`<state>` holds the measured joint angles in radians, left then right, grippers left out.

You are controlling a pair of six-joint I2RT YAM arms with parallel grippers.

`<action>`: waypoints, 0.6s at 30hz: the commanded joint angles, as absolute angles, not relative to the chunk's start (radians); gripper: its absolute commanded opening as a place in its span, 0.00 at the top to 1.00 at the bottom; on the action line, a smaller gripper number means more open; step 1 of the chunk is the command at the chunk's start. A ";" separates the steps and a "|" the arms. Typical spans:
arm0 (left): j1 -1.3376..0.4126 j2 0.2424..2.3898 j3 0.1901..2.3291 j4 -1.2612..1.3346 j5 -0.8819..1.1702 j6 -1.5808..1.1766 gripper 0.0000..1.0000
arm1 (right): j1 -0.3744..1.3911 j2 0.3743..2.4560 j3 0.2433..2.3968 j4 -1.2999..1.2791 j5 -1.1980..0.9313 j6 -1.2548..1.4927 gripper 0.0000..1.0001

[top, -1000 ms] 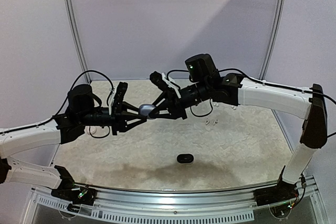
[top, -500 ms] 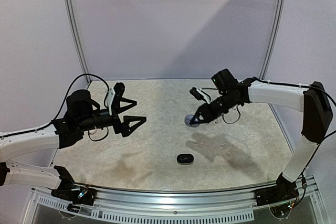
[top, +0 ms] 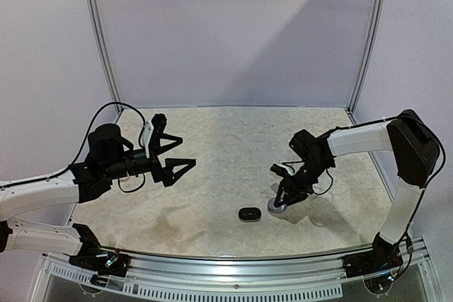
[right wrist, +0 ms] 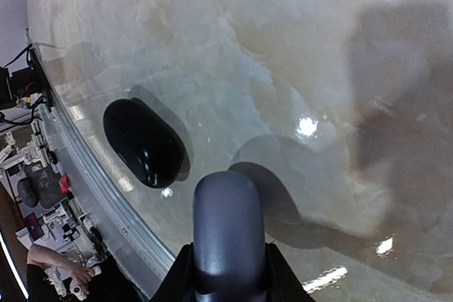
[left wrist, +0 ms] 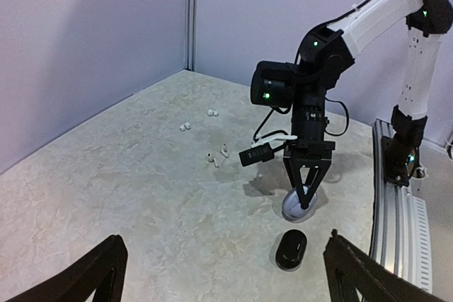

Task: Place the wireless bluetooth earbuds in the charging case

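Observation:
My right gripper (top: 279, 201) is shut on a silvery-grey charging case (top: 274, 207) and holds it down at the table surface, just right of a closed black charging case (top: 248, 213). The right wrist view shows the grey case (right wrist: 228, 231) between my fingers and the black case (right wrist: 144, 143) beside it. My left gripper (top: 185, 151) is open and empty, raised over the table's left side. In the left wrist view, tiny white earbuds lie in two pairs (left wrist: 218, 155) (left wrist: 185, 126) on the table beyond the right gripper (left wrist: 306, 203). No grey or black earbuds show.
The metal rail (top: 233, 259) runs along the table's near edge, close to the black case. White walls stand behind and on both sides. The right arm's cable (left wrist: 272, 152) hangs near the earbuds.
The right gripper took the grey case from between both grippers, carried it right and then down to the table beside the black case. The left gripper let go and drew back left, open.

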<state>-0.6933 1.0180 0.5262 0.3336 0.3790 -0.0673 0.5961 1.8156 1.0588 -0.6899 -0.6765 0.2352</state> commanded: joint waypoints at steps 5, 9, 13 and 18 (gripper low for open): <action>-0.706 1.002 0.511 0.341 0.369 -0.042 0.01 | 0.587 1.880 1.109 -0.812 -0.598 0.199 0.75; -0.706 0.999 0.511 0.340 0.368 -0.042 0.01 | 0.578 1.873 1.162 -0.875 -0.506 0.184 0.55; -0.706 0.996 0.513 0.332 0.346 -0.039 0.01 | 0.576 1.867 1.261 -0.958 -0.403 0.165 0.40; -0.704 1.004 0.543 0.247 0.269 0.011 0.01 | 0.577 1.861 1.423 -1.061 -0.283 0.124 0.22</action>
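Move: The right gripper still grips one end of the closed purple charging case. The case's middle sits about 1 cm left, 1 cm back and 1 cm below the hand point, just over the bare table where it is to be set. The black case lies some 8 cm left, 3 cm back and 3 cm lower, and the white earbuds about 15 cm straight ahead. From the left hand, the charging case is roughly 24 cm to the right, 3 cm back and 21 cm below. Ease the right gripper down about half a centimetre to set the charging case on the table, then open the fingers from their grip to about two-thirds wide while shifting some 2 cm right. Draw clear, going forward about 4 cm and up 2–3 cm away from the case, and swing the fingers some 15 degrees steeper, nearer to straight down. ##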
